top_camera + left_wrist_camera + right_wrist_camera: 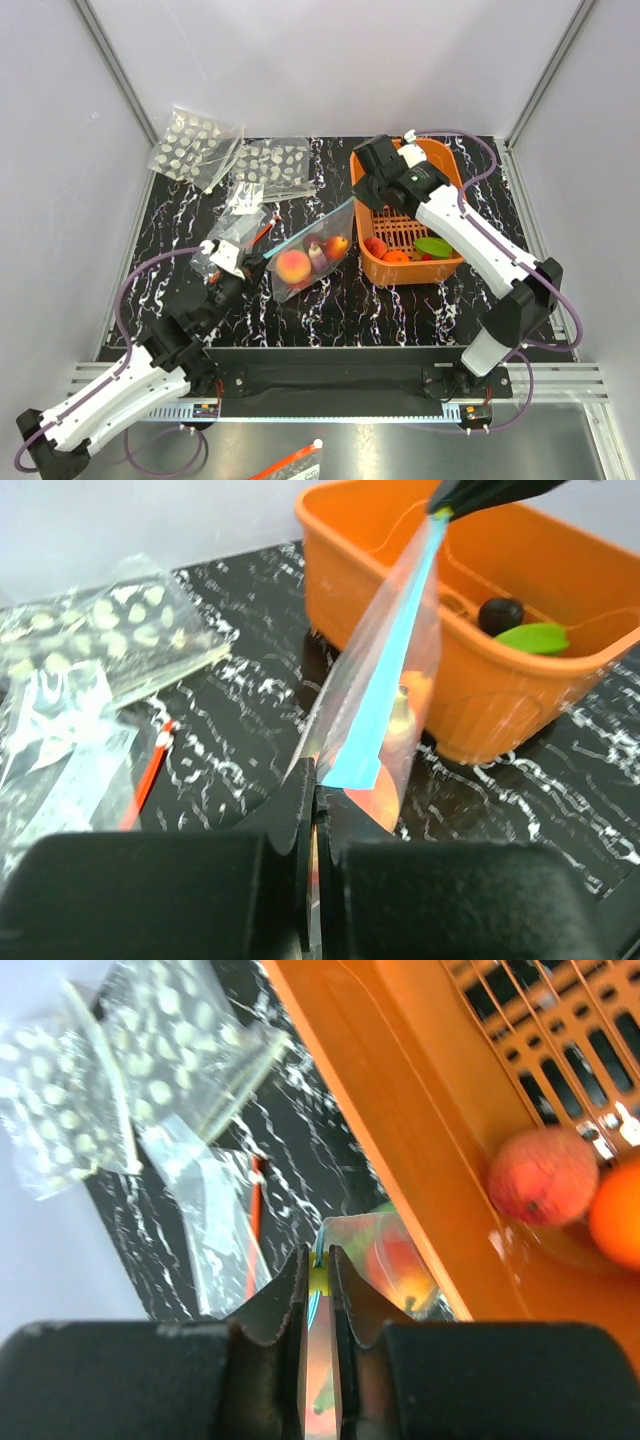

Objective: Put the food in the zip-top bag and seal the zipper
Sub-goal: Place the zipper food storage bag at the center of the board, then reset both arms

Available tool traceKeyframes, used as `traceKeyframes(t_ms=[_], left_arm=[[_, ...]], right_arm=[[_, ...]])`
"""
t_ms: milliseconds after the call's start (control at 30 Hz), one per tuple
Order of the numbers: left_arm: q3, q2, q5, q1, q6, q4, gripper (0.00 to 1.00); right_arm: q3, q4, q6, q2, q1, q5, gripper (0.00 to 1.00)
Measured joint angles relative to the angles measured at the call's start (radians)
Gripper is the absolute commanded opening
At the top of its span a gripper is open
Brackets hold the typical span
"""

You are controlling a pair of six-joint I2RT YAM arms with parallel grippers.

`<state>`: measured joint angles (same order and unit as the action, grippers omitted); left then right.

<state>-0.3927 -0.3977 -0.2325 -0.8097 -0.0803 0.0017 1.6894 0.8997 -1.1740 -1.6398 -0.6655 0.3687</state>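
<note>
The zip-top bag [308, 262] lies between the arms, its teal zipper [312, 228] stretched taut. It holds a peach-orange fruit [293, 266], a small purple piece [316, 254] and an orange-red fruit [337, 245]. My left gripper [318, 780] is shut on the near end of the zipper [388, 675]; it also shows in the top view [258, 263]. My right gripper [319, 1260] is shut on the far end at the yellow slider [319, 1280], beside the basket's left wall; it also shows in the top view [357, 200]. More food lies in the basket: a red-peach fruit [542, 1175], an orange one [617, 1210], a green leaf [534, 637], a dark plum [500, 613].
The orange basket [452, 268] stands to the right of the bag. Two clear packets with white dots [195, 142] [272, 165] lie at the back left. A clear bag with a red strip [245, 222] lies just left of the zip-top bag. Another red-strip bag [290, 462] lies below the table's edge.
</note>
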Motion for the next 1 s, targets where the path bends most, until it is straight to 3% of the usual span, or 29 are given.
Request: traceKeyframes(t_ms=[133, 167, 233, 267, 300, 333, 400, 600, 633, 700, 1000], left_arm=[[-0.032, -0.074, 0.032, 0.000, 0.001, 0.047, 0.01], [-0.047, -0.104, 0.048, 0.000, 0.000, 0.057, 0.02], [-0.071, -0.147, 0.076, 0.000, 0.001, 0.070, 0.14], [-0.081, -0.170, 0.095, 0.000, 0.001, 0.077, 0.25], [-0.090, -0.191, 0.118, 0.001, -0.003, 0.089, 0.52], [-0.093, -0.202, 0.133, 0.001, -0.002, 0.096, 0.62], [-0.108, -0.220, 0.169, 0.001, -0.019, 0.097, 0.99], [-0.202, -0.200, 0.229, 0.001, -0.034, 0.014, 0.99], [-0.225, -0.186, 0.229, 0.001, -0.034, -0.019, 0.99], [-0.293, -0.143, 0.222, 0.001, -0.035, -0.101, 0.99], [-0.581, -0.023, 0.064, 0.002, -0.089, -0.488, 0.99]], right_arm=[[0.058, -0.050, 0.052, -0.037, 0.025, -0.003, 0.15], [0.078, -0.060, 0.066, -0.050, 0.032, -0.003, 0.20], [0.117, -0.072, 0.097, -0.075, 0.048, -0.008, 0.25], [0.137, -0.077, 0.113, -0.087, 0.059, -0.011, 0.37], [0.153, -0.087, 0.128, -0.098, 0.071, -0.016, 0.43], [0.170, -0.094, 0.147, -0.108, 0.083, -0.023, 0.52], [0.206, -0.092, 0.188, -0.126, 0.107, -0.034, 0.70], [0.259, -0.079, 0.346, -0.116, 0.137, -0.041, 0.84], [0.243, -0.081, 0.377, -0.094, 0.136, -0.041, 0.92], [0.168, -0.097, 0.436, -0.013, 0.135, -0.041, 0.98], [-0.372, -0.248, 0.641, 0.724, 0.135, -0.075, 1.00]])
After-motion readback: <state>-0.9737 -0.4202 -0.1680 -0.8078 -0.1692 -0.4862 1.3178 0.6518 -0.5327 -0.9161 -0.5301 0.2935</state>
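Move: The filled zipper bag hangs between both grippers, each pinching an end of its blue zip. The food-filled body's middle is about 11 cm right of the left hand, 4 cm ahead and 10 cm below; from the right hand it is 8 cm left, 11 cm back and 12 cm below. The orange basket's middle is roughly 11 cm right of the right hand, level fore and aft, 15 cm below. The empty clear bag lies 9 cm left of the left hand, 8 cm ahead, 20 cm below. Ease the left gripper about 5 cm right and slightly up while the right carries its zip end some 8 cm forward and 5 cm up, opening both wide on the way to let go of the zip. Then pull both clear: left hand up, left and a little back; right hand back some 17 cm, right and up over the basket, its fingers tipping further down. ##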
